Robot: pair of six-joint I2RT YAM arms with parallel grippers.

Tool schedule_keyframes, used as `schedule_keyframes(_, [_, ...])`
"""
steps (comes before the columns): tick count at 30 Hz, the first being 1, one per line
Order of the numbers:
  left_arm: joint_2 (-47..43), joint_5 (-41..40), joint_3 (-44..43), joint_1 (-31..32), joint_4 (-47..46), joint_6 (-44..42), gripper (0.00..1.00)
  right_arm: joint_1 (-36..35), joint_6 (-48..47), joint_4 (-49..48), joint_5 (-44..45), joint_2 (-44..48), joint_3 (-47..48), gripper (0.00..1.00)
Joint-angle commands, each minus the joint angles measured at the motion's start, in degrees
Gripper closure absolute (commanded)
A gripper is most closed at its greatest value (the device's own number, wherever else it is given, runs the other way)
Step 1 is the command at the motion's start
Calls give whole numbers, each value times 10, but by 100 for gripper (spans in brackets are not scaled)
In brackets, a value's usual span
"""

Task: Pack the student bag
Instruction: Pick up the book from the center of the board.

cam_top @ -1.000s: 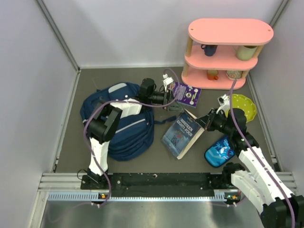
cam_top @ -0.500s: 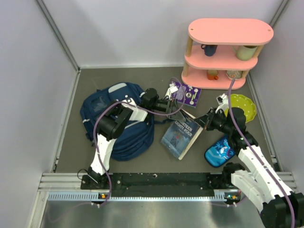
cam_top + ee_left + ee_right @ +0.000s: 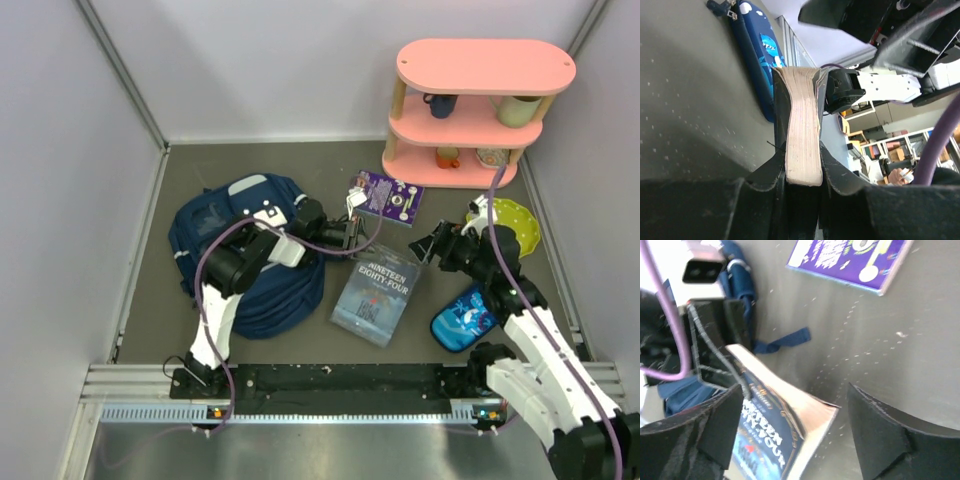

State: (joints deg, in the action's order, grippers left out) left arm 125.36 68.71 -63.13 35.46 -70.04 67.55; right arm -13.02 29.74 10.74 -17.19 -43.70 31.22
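Note:
The navy student bag (image 3: 240, 255) lies at the left of the table, with part of it (image 3: 735, 275) and a loose strap showing in the right wrist view. A dark blue paperback book (image 3: 377, 290) lies beside the bag. My left gripper (image 3: 352, 238) is shut on the book's far edge, and the page block (image 3: 802, 145) sits pinched between its fingers (image 3: 802, 176). My right gripper (image 3: 432, 245) stands open just right of the book. Its fingers (image 3: 797, 432) are spread on either side of the book's corner (image 3: 790, 415) without touching it.
A purple booklet (image 3: 390, 196) lies behind the book. A blue cartoon-print pencil case (image 3: 462, 318) sits at the right front, and a yellow plate (image 3: 512, 224) lies behind it. A pink shelf (image 3: 470, 110) with cups stands at the back right. Grey walls enclose the table.
My right gripper opened, let go of the book and drew back slightly. My left gripper closed on the book's far edge, and the book dropped from tilted to nearly flat.

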Motion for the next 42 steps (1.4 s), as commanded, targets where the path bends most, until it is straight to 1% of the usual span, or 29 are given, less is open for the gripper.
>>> schedule_keyframes(1, [-163,-53,32,-21,138,-97,100,-5,-1,52,116,50,49,13])
schedule_keyframes(2, [-187,-73,30,-22,204,-183,100,-4,2,59,130,56,52,11])
schedule_keyframes(3, [-211,-90,26,-23,271,-234,100,-5,7,64,127,63,53,10])
schedule_keyframes(4, [-256,-152,10,-22,418,-321,100,-5,10,68,121,65,54,9])
schedule_keyframes(5, [-276,-191,1,-23,473,-353,100,-5,15,70,105,66,54,9])
schedule_keyframes(6, [-295,-227,-9,-22,525,-371,100,-5,33,71,95,64,53,9])
schedule_keyframes(7, [-334,-271,-9,-23,568,-386,100,-4,43,70,81,65,46,9])
schedule_keyframes(8, [-353,-342,-9,-27,585,-385,100,-4,51,63,48,66,41,9])
schedule_keyframes(9, [-388,-370,-2,-28,590,-381,100,-5,72,54,30,68,35,9])
schedule_keyframes(10, [-405,-396,3,-29,591,-372,100,-5,83,30,14,77,18,9])
schedule_keyframes(11, [-422,-460,6,-33,602,-363,100,-4,95,13,-25,82,10,9])
schedule_keyframes(12, [-453,-486,14,-35,607,-353,100,-4,121,-4,-48,87,1,9])
schedule_keyframes(13, [-469,-512,20,-36,609,-330,100,-4,137,-47,-88,99,-18,9])
schedule_keyframes(14, [-484,-556,28,-40,605,-314,100,-5,171,-69,-105,103,-28,9])
schedule_keyframes(16, [-530,-586,65,-41,570,-271,100,-6,210,-112,-143,114,-61,8])
schedule_keyframes(17, [-545,-600,80,-41,524,-254,100,-6,246,-154,-151,116,-70,8])
schedule_keyframes(18, [-568,-623,113,-41,494,-240,100,-9,261,-171,-159,115,-89,7])
schedule_keyframes(19, [-579,-633,128,-41,475,-209,100,-17,273,-186,-163,115,-96,7])
schedule_keyframes(20, [-589,-641,138,-41,443,-197,100,-23,289,-203,-160,113,-101,7])
schedule_keyframes(23, [-608,-652,164,-41,423,-167,100,-71,304,-233,-130,100,-113,5])
schedule_keyframes(24, [-609,-647,168,-41,402,-163,100,-88,307,-242,-121,92,-114,5])
schedule_keyframes(25, [-613,-647,171,-41,395,-154,100,-114,312,-245,-96,84,-113,5])
schedule_keyframes(26, [-616,-647,181,-41,384,-149,100,-128,326,-251,-86,65,-114,5])
schedule_keyframes(28, [-623,-648,187,-41,364,-141,100,-157,343,-293,-65,44,-123,4])
schedule_keyframes(32, [-637,-655,207,-41,331,-130,100,-188,421,-395,-46,-21,-149,2])
schedule_keyframes(33, [-642,-657,211,-41,324,-125,100,-193,434,-417,-46,-50,-157,1])
schedule_keyframes(35, [-644,-659,219,-41,305,-118,100,-210,464,-468,-37,-73,-161,1])
schedule_keyframes(37, [-644,-659,227,-41,280,-108,100,-218,480,-518,-28,-110,-168,1])
schedule_keyframes(42, [-642,-655,234,-40,270,-90,100,-231,503,-617,-14,-165,-165,1])
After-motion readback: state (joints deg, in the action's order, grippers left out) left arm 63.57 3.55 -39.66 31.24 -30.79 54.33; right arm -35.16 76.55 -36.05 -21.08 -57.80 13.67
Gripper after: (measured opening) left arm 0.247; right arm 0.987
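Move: Pinched in the left hand by its top edge, the blue book has its middle about 12 cm back and 2 cm right, a little below. The bag it is being taken to lies some 28 cm left and 4 cm back; the purple book lies 10 cm ahead and 6 cm right. From the right hand, already off the blue book, that book's middle is about 11 cm left, 12 cm back; the pencil case is roughly 10 cm right, 18 cm back. Keeping its pinch on the blue book, the left hand lifts it about 17 cm and carries it some 16 cm left with a little forward, to above the bag's right side, while turning about 70 degrees counter-clockwise. The right hand rises slightly clear to the right, then swings left and back, rolling its left side up and opening wider, to come close beside the book's lower end; contact there can't be seen. ##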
